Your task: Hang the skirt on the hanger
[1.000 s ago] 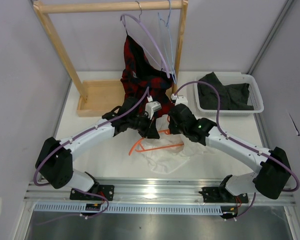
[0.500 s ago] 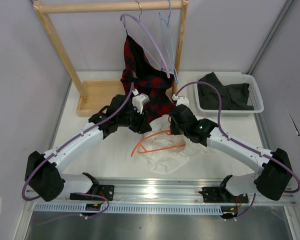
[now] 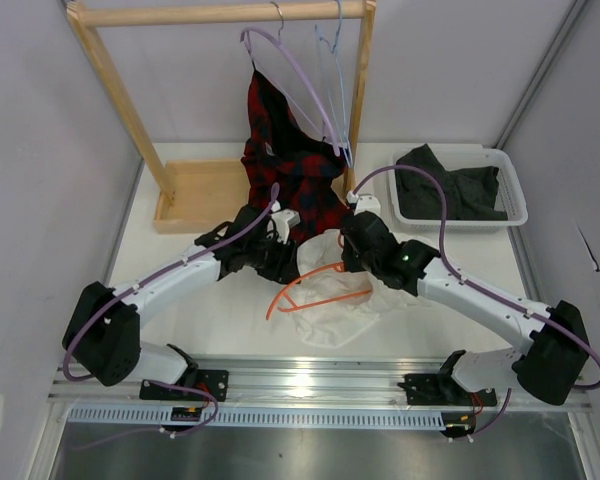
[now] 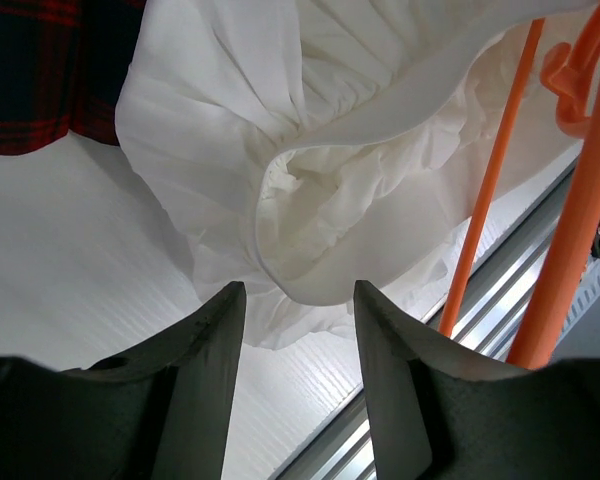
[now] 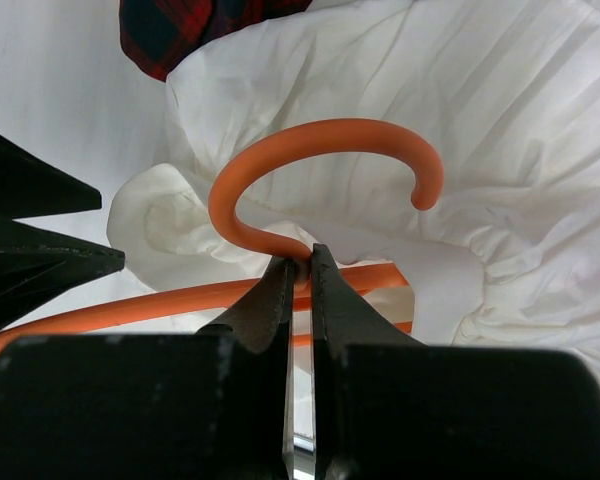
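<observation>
The white ruffled skirt (image 3: 332,300) lies bunched on the table between the two arms, partly draped over the orange hanger (image 3: 298,292). My right gripper (image 5: 300,262) is shut on the hanger (image 5: 310,165) at the base of its hook, with the skirt (image 5: 500,120) behind it. My left gripper (image 4: 298,292) is open, nothing between its fingers, hovering just short of a fold of the skirt (image 4: 310,190). Two orange hanger bars (image 4: 485,190) run down the right of the left wrist view. In the top view the left gripper (image 3: 292,262) sits at the skirt's left edge, the right gripper (image 3: 346,262) at its top.
A red-and-black plaid garment (image 3: 290,165) hangs from a lilac hanger (image 3: 295,75) on the wooden rack (image 3: 220,14), beside a pale blue wire hanger (image 3: 332,60). A white basket (image 3: 515,190) holding dark cloth (image 3: 450,185) stands back right. A metal rail (image 3: 320,380) runs along the near edge.
My left gripper has opened, let go of the skirt, pulled back to the left, then come in again towards it. The right gripper keeps its hold on the hanger, hardly moving.
</observation>
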You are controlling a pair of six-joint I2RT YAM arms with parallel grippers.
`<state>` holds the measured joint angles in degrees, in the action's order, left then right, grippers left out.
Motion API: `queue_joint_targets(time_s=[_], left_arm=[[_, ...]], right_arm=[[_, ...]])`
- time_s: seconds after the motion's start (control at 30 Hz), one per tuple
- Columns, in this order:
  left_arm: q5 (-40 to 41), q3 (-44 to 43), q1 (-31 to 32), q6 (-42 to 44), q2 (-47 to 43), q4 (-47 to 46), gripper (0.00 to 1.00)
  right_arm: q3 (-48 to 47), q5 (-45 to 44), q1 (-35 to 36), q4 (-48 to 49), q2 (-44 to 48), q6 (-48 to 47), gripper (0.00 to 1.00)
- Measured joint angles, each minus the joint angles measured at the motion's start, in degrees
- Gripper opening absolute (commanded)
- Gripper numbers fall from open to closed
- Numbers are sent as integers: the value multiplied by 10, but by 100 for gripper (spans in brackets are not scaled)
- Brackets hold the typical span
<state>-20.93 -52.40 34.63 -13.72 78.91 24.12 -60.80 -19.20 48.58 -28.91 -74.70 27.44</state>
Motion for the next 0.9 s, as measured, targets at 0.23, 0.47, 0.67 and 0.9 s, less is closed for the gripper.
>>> queue_joint_targets(time_s=[0.23,0.47,0.67,0.9], left_arm=[[1,2,0,-19,18,-27,53],[14,10,0,-35,38,-45,36],[27,16,0,-48,42,-55,10],[30,43,1,-59,39,-73,0]], right_arm=[[0,0,0,0,6,0,0],[0,0,-3,1,8,4,0],[1,0,-10,1,16,9,0],[14,-19,-26,9,23,20,0]])
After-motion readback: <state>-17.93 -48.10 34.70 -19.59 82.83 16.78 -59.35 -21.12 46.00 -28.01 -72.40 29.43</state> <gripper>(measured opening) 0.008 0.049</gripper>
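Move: Just beyond the left fingertips, about 3 cm below, 1 cm forward and 1 cm right, lies the loose left edge of the skirt's waistband. The orange hanger's middle is roughly 9 cm right of this hand, 2 cm back and slightly above; the plaid shirt's hem is some 12 cm forward and 3 cm right, about 6 cm lower. From the right hand, that waistband edge is about 14 cm left, 2 cm back and 9 cm below. Sinking about 3.5 cm and easing 1 cm forward, the left hand brings its half-open fingers down onto the waistband's left edge and shuts them fully, pinching the cloth at their tips. The right hand keeps its grip on the hanger's neck, rises about 1 cm, then draws some 2 cm right and 1 cm forward, turning slightly clockwise. ##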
